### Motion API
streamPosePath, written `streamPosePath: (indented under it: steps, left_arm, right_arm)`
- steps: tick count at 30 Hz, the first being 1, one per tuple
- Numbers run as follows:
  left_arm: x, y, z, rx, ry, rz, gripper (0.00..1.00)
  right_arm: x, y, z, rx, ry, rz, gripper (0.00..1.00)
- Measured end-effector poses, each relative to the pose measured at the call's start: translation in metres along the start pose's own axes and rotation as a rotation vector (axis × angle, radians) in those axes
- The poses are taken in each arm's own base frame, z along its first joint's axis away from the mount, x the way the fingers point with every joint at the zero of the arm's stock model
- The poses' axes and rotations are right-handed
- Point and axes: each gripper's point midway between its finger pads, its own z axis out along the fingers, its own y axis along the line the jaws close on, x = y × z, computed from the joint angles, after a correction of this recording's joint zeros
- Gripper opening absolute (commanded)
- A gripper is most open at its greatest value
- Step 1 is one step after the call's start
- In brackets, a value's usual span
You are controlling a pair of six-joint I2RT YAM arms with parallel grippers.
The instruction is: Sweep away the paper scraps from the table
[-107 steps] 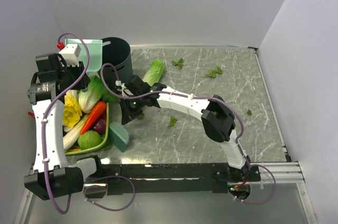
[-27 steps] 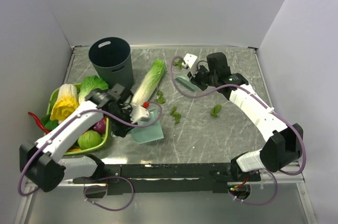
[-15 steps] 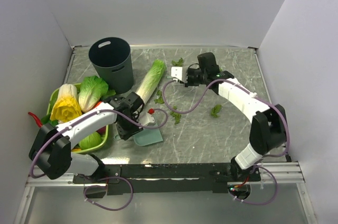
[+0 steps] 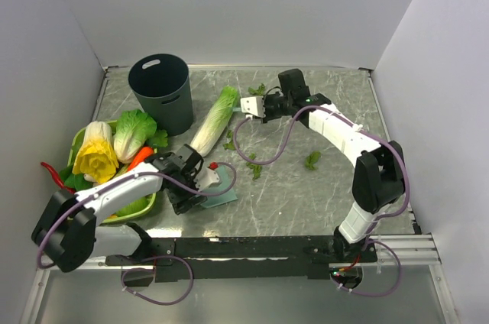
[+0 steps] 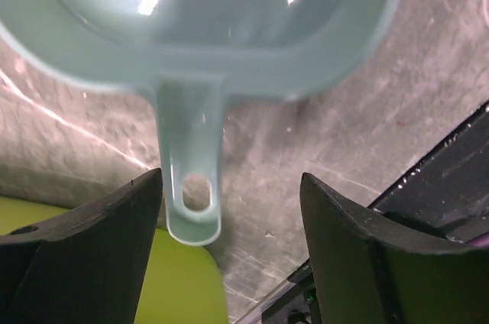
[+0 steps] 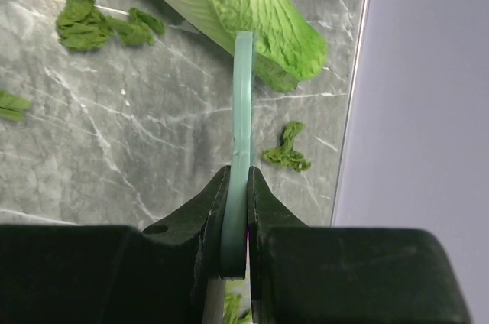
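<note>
Several dark-green paper scraps lie on the grey marble table (image 4: pixel 336 202): one at the right (image 4: pixel 312 160), a cluster in the middle (image 4: pixel 254 167), one by the far edge (image 4: pixel 258 90). The right wrist view shows scraps (image 6: pixel 84 22) and another (image 6: pixel 286 148) beside the cabbage. My right gripper (image 4: pixel 267 107) (image 6: pixel 238 175) is shut on the thin teal brush handle (image 6: pixel 243 110), whose tip is at the cabbage's leafy end. My left gripper (image 4: pixel 197 186) (image 5: pixel 229 186) stands open around the teal dustpan's handle (image 5: pixel 191 186). The dustpan (image 4: pixel 221 194) (image 5: pixel 214 11) rests on the table.
A long pale-green cabbage (image 4: pixel 214 121) (image 6: pixel 229 3) lies diagonally mid-table. A dark bin (image 4: pixel 160 91) stands at the back left. The lime-green tray (image 4: pixel 151 203) (image 5: pixel 191 286) of vegetables sits at the left. White walls enclose three sides.
My left gripper has opened and let go of the dustpan handle near the front edge. My right gripper has carried the brush left toward the cabbage's top.
</note>
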Motion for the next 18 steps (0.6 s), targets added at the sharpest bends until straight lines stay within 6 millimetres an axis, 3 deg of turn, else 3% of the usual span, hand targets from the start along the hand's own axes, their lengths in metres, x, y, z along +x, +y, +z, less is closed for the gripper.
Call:
streamPosePath:
  steps: [10, 18]
  left_arm:
    - [0.003, 0.01, -0.004, -0.037, -0.044, -0.059, 0.62]
    - [0.008, 0.012, -0.002, -0.042, -0.017, -0.085, 0.35]
  right_arm:
    - [0.0, 0.033, 0.005, -0.092, -0.009, -0.009, 0.0]
    - [-0.011, 0.045, 0.02, -0.141, -0.03, -0.083, 0.0]
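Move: The dustpan handle lies just under the left fingertips, about 1 cm ahead and 1 cm left; the pan is some 9 cm right and 3 cm ahead, the vegetable basket's middle roughly 17 cm left, 8 cm ahead. From the right hand, already holding the brush, the nearest paper scraps lie about 7 cm back, 4 cm left and 17 cm below; the long cabbage is 8 cm left, 1 cm back. Left hand edges left, closing partway around the dustpan handle; right sinks about 4 cm, drawing its brush back. ##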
